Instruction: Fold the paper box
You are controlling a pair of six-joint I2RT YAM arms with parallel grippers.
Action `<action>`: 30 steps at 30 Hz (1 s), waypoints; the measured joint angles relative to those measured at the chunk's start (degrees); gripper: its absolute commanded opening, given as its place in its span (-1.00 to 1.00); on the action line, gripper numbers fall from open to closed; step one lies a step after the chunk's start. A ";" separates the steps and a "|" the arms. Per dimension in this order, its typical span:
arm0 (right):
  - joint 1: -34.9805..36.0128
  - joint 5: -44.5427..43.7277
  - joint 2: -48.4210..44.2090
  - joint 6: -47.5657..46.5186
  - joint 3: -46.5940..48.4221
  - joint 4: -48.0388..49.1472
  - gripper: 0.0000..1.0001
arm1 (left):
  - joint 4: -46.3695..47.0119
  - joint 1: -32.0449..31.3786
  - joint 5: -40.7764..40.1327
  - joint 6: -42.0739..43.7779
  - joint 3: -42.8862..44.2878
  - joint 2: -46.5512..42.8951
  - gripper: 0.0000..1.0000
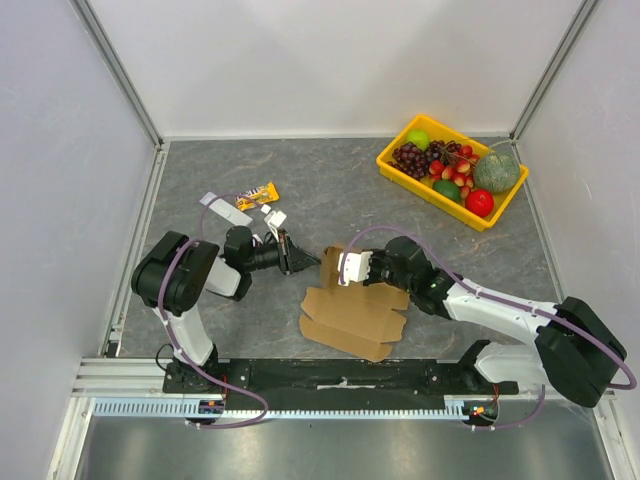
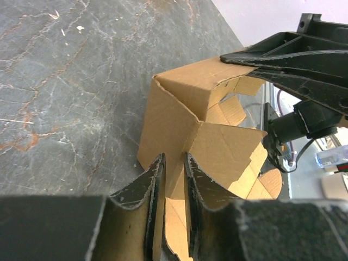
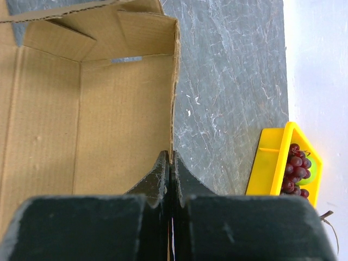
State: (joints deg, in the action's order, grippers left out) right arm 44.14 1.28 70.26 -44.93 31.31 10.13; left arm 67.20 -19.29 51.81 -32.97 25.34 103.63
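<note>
The paper box [image 1: 350, 315] is a brown corrugated sheet lying partly folded between the two arms, with walls raised at its far end. My left gripper [image 1: 304, 262] comes in from the left and is slightly open just short of a raised corner flap. In the left wrist view that cardboard [image 2: 185, 103] stands beyond the fingertips of the left gripper [image 2: 173, 159]. My right gripper [image 1: 336, 268] comes in from the right. In the right wrist view it [image 3: 171, 156] is shut on the upright edge of a side wall [image 3: 109, 119], and the box's open inside shows to the left.
A yellow tray [image 1: 402, 165] of fruit stands at the back right; its corner [image 3: 272, 163] also shows in the right wrist view. A candy bar wrapper [image 1: 257, 195], a pale packet [image 1: 225, 208] and small white pieces [image 1: 275, 215] lie behind the left gripper.
</note>
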 measured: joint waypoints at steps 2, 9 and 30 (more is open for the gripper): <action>0.31 -0.26 0.11 -0.55 0.00 -0.52 -1.00 | 1.42 -0.09 0.74 -0.59 -0.37 0.07 -0.46; 0.74 -0.96 0.39 -1.18 0.00 -1.16 -1.00 | 4.63 -0.37 1.27 -2.08 -2.56 0.09 -0.40; 0.74 0.11 -0.28 -1.88 -0.85 -0.81 -1.00 | 6.75 -0.79 1.27 -2.78 -4.81 0.46 0.39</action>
State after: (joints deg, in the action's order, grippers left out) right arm 44.88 1.39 69.97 -46.81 30.46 9.32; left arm 73.95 -20.08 53.08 -35.75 20.53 104.09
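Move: The box's folded left end, with its side flap, is right by the left hand's fingertips: its middle sits about 2 cm to the right, 2 cm back and 1 cm lower. The flat rear panels lie some 12 cm back from that hand, 8 cm to its right and 7 cm below. From the right hand, already pinching the box's raised wall, the folded end is about 9 cm to the left, 3 cm back and 4 cm lower. Left hand draws back about 2.5 cm alongside the box's side flap, fingers spreading wide; right keeps its pinch. ##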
